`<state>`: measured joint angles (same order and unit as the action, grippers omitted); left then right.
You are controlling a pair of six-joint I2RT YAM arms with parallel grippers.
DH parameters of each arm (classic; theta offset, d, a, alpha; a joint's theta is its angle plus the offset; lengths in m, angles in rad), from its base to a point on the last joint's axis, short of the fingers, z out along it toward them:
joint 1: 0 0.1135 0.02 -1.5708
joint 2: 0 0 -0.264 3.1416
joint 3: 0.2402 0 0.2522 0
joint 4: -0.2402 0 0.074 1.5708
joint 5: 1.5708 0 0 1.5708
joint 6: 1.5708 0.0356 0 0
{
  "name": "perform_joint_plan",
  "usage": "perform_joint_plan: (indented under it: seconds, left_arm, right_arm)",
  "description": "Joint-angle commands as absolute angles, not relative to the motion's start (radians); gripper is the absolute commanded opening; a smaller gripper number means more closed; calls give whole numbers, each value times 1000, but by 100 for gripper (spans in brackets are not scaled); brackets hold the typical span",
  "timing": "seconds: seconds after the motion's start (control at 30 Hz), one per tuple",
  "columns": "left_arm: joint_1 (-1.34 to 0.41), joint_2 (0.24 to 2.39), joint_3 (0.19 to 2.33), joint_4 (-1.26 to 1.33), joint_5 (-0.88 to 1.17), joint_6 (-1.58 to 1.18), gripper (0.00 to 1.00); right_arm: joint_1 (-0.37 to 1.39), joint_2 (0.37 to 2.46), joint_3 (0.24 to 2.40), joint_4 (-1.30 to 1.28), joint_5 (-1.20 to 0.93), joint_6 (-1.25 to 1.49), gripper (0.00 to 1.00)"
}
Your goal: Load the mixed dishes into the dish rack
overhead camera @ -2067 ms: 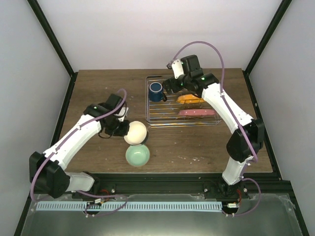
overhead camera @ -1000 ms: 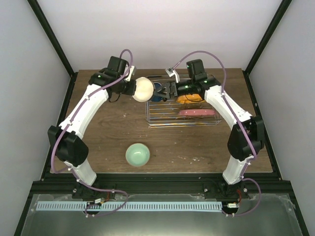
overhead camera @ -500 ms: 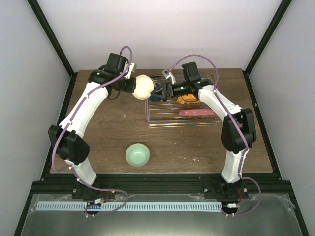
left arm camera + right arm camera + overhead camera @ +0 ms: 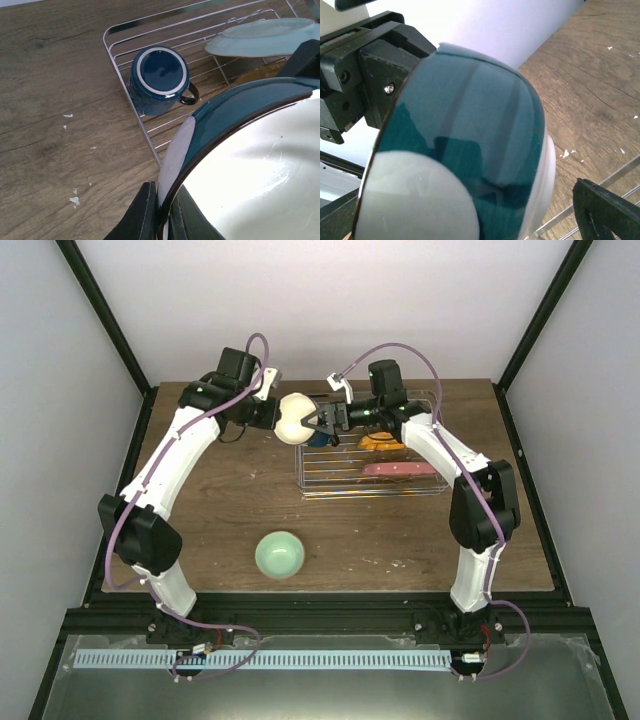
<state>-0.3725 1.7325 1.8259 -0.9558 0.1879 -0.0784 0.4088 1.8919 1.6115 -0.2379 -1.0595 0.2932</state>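
Observation:
My left gripper [image 4: 162, 214] is shut on the rim of the cream-white bowl [image 4: 260, 165], one finger inside and one on its teal outside. It holds the bowl [image 4: 293, 415] tilted in the air at the dish rack's [image 4: 370, 483] back left corner. My right gripper [image 4: 316, 421] is open, with its fingers on either side of the bowl's [image 4: 470, 135] base; whether they touch it I cannot tell. The dark blue mug [image 4: 160, 73] stands in the rack [image 4: 120, 65] below. The mint-green bowl [image 4: 280, 555] sits on the table in front.
A pale mint plate [image 4: 265, 37] and an orange plate [image 4: 388, 441] lean in the rack, and a pink-red plate [image 4: 405, 470] stands on edge nearer the front. White walls close in behind the table. The right arm reaches over the rack.
The left gripper lifted the cream-white bowl from beside the mint-green bowl to the rack's back left corner. The right gripper swung left, and its open fingers now flank the bowl.

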Motion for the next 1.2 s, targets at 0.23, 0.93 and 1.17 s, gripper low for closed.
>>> perform_joint_plan:
  seconds: [0.23, 0.93, 1.17]
  left_arm:
    - [-374, 1731, 1852, -897, 274, -98, 0]
    - [-374, 1713, 1695, -811, 282, -110, 5]
    - [-374, 1709, 1659, -784, 300, -120, 14]
  right_arm:
    - [425, 1907, 1632, -187, -1120, 283, 74]
    - [426, 1917, 1649, -204, -1101, 259, 30]
    - [425, 1911, 1690, -250, -1069, 225, 21]
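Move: The teal-and-white bowl, its rim still pinched by the left fingers, has its middle about 4 cm right and 1 cm back of the left hand, some 3 cm below it. From the open right hand, the bowl's middle is about 2 cm left and 1 cm ahead, at nearly the same height. The blue mug in the rack is about 8 cm ahead, 3 cm right and 16 cm below the right hand; the orange plate is 3 cm ahead, 19 cm right, 15 cm down. Close the right fingers about a quarter of their range onto the bowl between them, keeping the left pinch on its rim. Then bring both grippers down together over the rack's mug end, the left about 4 cm and the right about 3 cm, and start easing the left grip on the rim at the very end. ##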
